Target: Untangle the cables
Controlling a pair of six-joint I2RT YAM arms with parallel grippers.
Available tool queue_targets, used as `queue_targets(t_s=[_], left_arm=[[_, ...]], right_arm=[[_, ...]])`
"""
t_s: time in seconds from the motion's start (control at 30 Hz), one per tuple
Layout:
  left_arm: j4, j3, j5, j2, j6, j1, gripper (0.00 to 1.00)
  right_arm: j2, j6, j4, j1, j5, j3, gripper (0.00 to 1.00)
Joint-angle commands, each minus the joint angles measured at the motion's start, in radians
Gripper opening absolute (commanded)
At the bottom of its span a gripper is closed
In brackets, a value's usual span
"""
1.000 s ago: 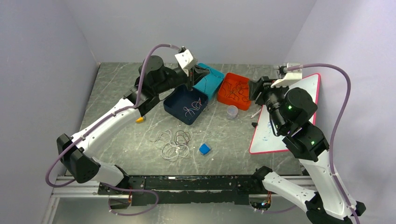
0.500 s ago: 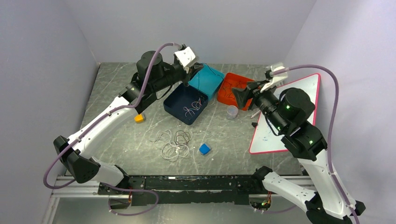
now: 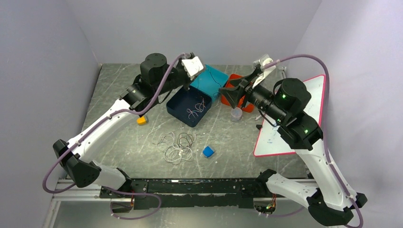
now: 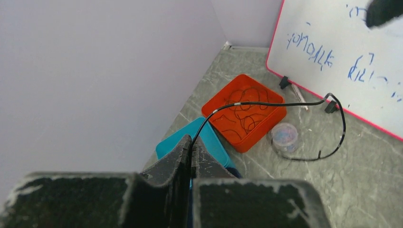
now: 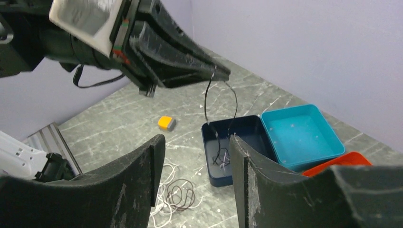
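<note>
My left gripper (image 3: 188,83) hangs above the navy tray (image 3: 179,117), shut on a thin black cable (image 4: 266,103). In the left wrist view that cable leaves the pinched fingertips (image 4: 191,140) and arcs out over the orange tray (image 4: 247,145). In the right wrist view it dangles (image 5: 207,97) down towards the navy tray (image 5: 223,178). My right gripper (image 3: 229,96) stands open with nothing between its fingers (image 5: 197,161), pointed at the left gripper's tip. A tangle of whitish and dark cables (image 3: 178,146) lies on the table. More cables lie in the navy tray (image 3: 197,108) and the orange tray.
A teal tray (image 3: 215,80) sits between the navy and orange ones. A small clear round pot (image 3: 236,114) stands beside the whiteboard (image 3: 294,118) at the right. A yellow block (image 3: 141,120) and a blue block (image 3: 208,151) lie on the table.
My right gripper has swung up and left, from beside the whiteboard to over the orange tray, facing the left gripper. The left gripper has tipped and shifted a little sideways with the black cable.
</note>
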Motion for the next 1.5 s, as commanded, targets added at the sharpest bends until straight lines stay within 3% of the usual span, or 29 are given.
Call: queue_targets(t_s=[0.0,0.63,1.0,1.13,1.17,1.2,1.3,1.47], left_arm=[[-0.085,0.014,0.013,-0.042,0.145,-0.026,0.07],[-0.135,-0.052,-0.048,-0.089,0.242,-0.106,0.07],[-0.128,-0.064,-0.027,-0.097,0.227,-0.118,0.07],[-0.101,-0.078,-0.042,-0.108,0.185,-0.119,0.08],[-0.09,-0.083,-0.055,-0.114,0.165,-0.119,0.1],[-0.079,-0.089,-0.067,-0.12,0.144,-0.119,0.14],[-0.045,-0.114,-0.095,-0.143,0.075,-0.119,0.42],[-0.003,-0.197,-0.136,-0.207,-0.054,-0.119,0.58]], right_arm=[[0.048,0.016,-0.028,-0.002,0.017,0.066,0.55],[0.23,0.072,-0.082,-0.002,-0.092,0.146,0.52],[0.238,0.078,-0.059,-0.003,-0.073,0.111,0.32],[0.232,0.085,-0.035,-0.005,-0.057,0.097,0.08],[0.227,0.087,-0.024,-0.006,-0.048,0.09,0.0],[0.22,0.092,-0.013,-0.007,-0.039,0.084,0.0],[0.202,0.107,0.024,-0.007,0.015,0.067,0.0],[0.182,0.115,0.079,-0.007,0.151,0.038,0.0]])
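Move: The black cable is held in the left fingers; the stretch just below and behind their tips lies about 8 cm ahead of the open right hand, 5 cm to its left and 2 cm lower. From the left hand, the right gripper is roughly 10 cm back, 7 cm to the right and level. Some 40 cm below the right hand are the navy bin, 20 cm ahead and 12 cm left, and the orange bin, 27 cm ahead and 16 cm right. The black cable is passed in mid-air: the left hand, still pinching it, draws back about 5 cm and sinks some 3 cm, rolling slightly, while the open right hand comes forward, left and down about 4 cm each way, tipping roughly 10 degrees down. The right fingers close on the cable close beside the left tips, then the left fingers open about halfway and let go; the right hand begins to ease forward and to the right. ##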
